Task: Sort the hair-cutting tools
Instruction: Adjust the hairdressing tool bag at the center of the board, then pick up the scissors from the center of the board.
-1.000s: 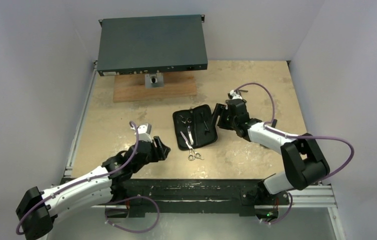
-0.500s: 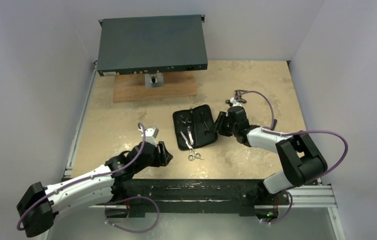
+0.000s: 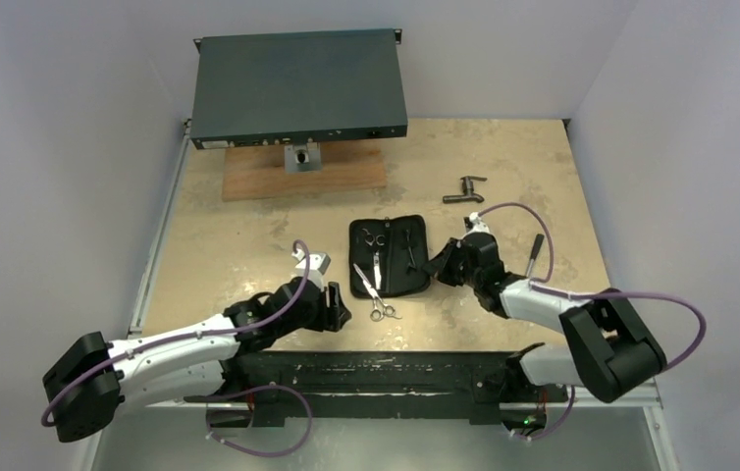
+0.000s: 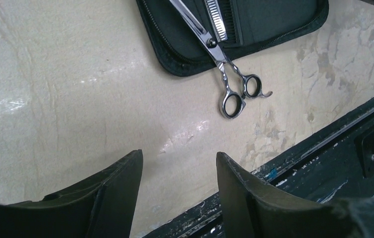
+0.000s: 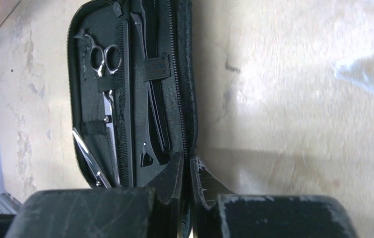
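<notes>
A black zip case (image 3: 393, 280) lies open mid-table. Strapped inside it are small silver scissors (image 5: 103, 57), a black comb (image 5: 125, 99) and a thin black clip (image 5: 148, 129). A second pair of silver scissors (image 4: 224, 84) lies loose, with its blades across the case's near-left rim and its handles on the table. My right gripper (image 5: 186, 161) is shut on the case's right zipper rim (image 5: 187, 99). My left gripper (image 4: 177, 158) is open and empty above bare table, a short way left of the loose scissors (image 3: 374, 294).
A dark T-shaped fitting (image 3: 464, 189) lies beyond the right arm, and a small hammer (image 3: 535, 247) lies to its right. At the back a grey box (image 3: 297, 86) stands over a wooden board (image 3: 304, 172). The black frame rail (image 4: 324, 148) runs along the near edge.
My right gripper came nearer and closed on the case's right rim, and the case turned slightly and slid nearer. My left gripper moved nearer and slightly right.
</notes>
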{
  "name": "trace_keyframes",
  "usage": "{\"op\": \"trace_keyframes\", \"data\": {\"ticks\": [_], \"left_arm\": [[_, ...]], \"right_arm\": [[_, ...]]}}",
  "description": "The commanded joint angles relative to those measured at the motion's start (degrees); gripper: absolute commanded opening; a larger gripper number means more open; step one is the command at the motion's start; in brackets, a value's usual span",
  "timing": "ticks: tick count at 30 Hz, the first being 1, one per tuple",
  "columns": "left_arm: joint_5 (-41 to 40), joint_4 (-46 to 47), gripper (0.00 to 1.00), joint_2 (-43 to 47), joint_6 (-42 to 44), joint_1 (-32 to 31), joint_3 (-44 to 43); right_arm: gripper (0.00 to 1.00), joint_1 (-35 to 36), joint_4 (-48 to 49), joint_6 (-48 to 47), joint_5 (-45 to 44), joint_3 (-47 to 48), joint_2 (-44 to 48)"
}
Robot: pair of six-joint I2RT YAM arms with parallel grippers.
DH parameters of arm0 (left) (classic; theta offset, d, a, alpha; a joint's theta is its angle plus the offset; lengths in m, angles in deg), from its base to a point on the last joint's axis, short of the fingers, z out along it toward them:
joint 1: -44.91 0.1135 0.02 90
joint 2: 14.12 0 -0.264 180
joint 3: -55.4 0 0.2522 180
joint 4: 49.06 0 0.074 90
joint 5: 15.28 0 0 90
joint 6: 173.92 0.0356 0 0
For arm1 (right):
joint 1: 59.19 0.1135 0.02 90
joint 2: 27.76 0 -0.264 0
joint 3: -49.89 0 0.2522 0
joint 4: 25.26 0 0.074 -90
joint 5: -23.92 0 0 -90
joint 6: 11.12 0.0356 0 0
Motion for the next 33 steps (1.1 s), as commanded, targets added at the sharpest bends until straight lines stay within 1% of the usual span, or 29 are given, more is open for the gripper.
{"op": "trace_keyframes", "data": {"ticks": [1, 3, 4, 6, 8, 12, 13, 16, 19, 24, 27, 33], "left_arm": [[-1.08, 4.28, 0.57, -2.44, 1.08, -1.95, -3.44], [-1.44, 5.72, 0.61, -3.99, 0.93, -2.58, -3.77], [-1.42, 6.43, 0.69, -4.83, 0.81, -2.78, -4.04], [-1.46, 8.44, 0.76, -6.93, 0.65, -3.29, -4.77], [-1.62, 8.87, 0.78, -9.27, 0.51, -4.24, -6.05], [-3.67, 7.91, 0.80, -12.66, 0.20, -7.95, -9.30], [-4.68, 6.53, 0.80, -14.04, -0.25, -8.80, -10.29], [-6.74, 3.90, 0.80, -17.77, -1.94, -11.41, -12.75], [-9.12, 1.78, 0.80, -21.86, -5.11, -13.22, -15.54], [-15.08, -8.48, 0.77, -26.64, -10.32, -17.32, -22.36], [-16.50, -13.05, 0.77, -29.71, -13.04, -18.35, -25.42], [-16.95, -15.87, 0.74, -37.49, -15.38, -18.33, -30.19]], "right_arm": [[0.00, 1.56, 0.49, 3.20, 0.36, -4.80, 6.52], [0.00, 3.17, -0.32, 4.80, -1.17, -6.91, 10.85], [0.00, 4.13, -0.48, 5.58, -1.82, -7.89, 12.34], [0.00, 6.22, -1.46, 7.15, -3.44, -9.41, 15.31], [0.00, 8.45, -2.19, 9.25, -5.16, -10.84, 18.19], [0.00, 10.06, -3.68, 10.74, -6.88, -12.89, 22.64], [0.04, 10.10, -4.38, 10.37, -7.30, -12.85, 23.32], [0.19, 10.14, -6.07, 8.88, -8.03, -12.32, 24.14], [0.26, 10.12, -6.13, 7.68, -8.19, -11.82, 23.45], [0.30, 10.12, -5.87, 6.66, -7.94, -11.60, 22.34], [0.31, 10.14, -5.86, 6.05, -7.67, -11.62, 22.56], [0.31, 10.09, -5.43, 5.67, -6.97, -11.62, 23.02]]}}
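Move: About 9 cm ahead of the left hand, 6 cm to its right and 4 cm lower lies the middle of the silver scissors, handles towards the robot. The tool bag's middle is some 18 cm ahead and 8 cm right of that hand. The right hand holds the bag's right edge: from there the bag's middle is 5 cm ahead and 8 cm left, the hair clip 7 cm ahead and 4 cm left, the scissors 5 cm back and 10 cm left. Dragging the tool bag by the right edge it still pinches, the right hand draws straight back about 7 cm, rising slightly, then stops there and opens a little to let go of the edge. Meanwhile the left hand travels some 9 cm to its right and slightly back, to the scissors' handles, fingers opening wider, rolling about 15 degrees with its left side rising and sinking a little at the end. ##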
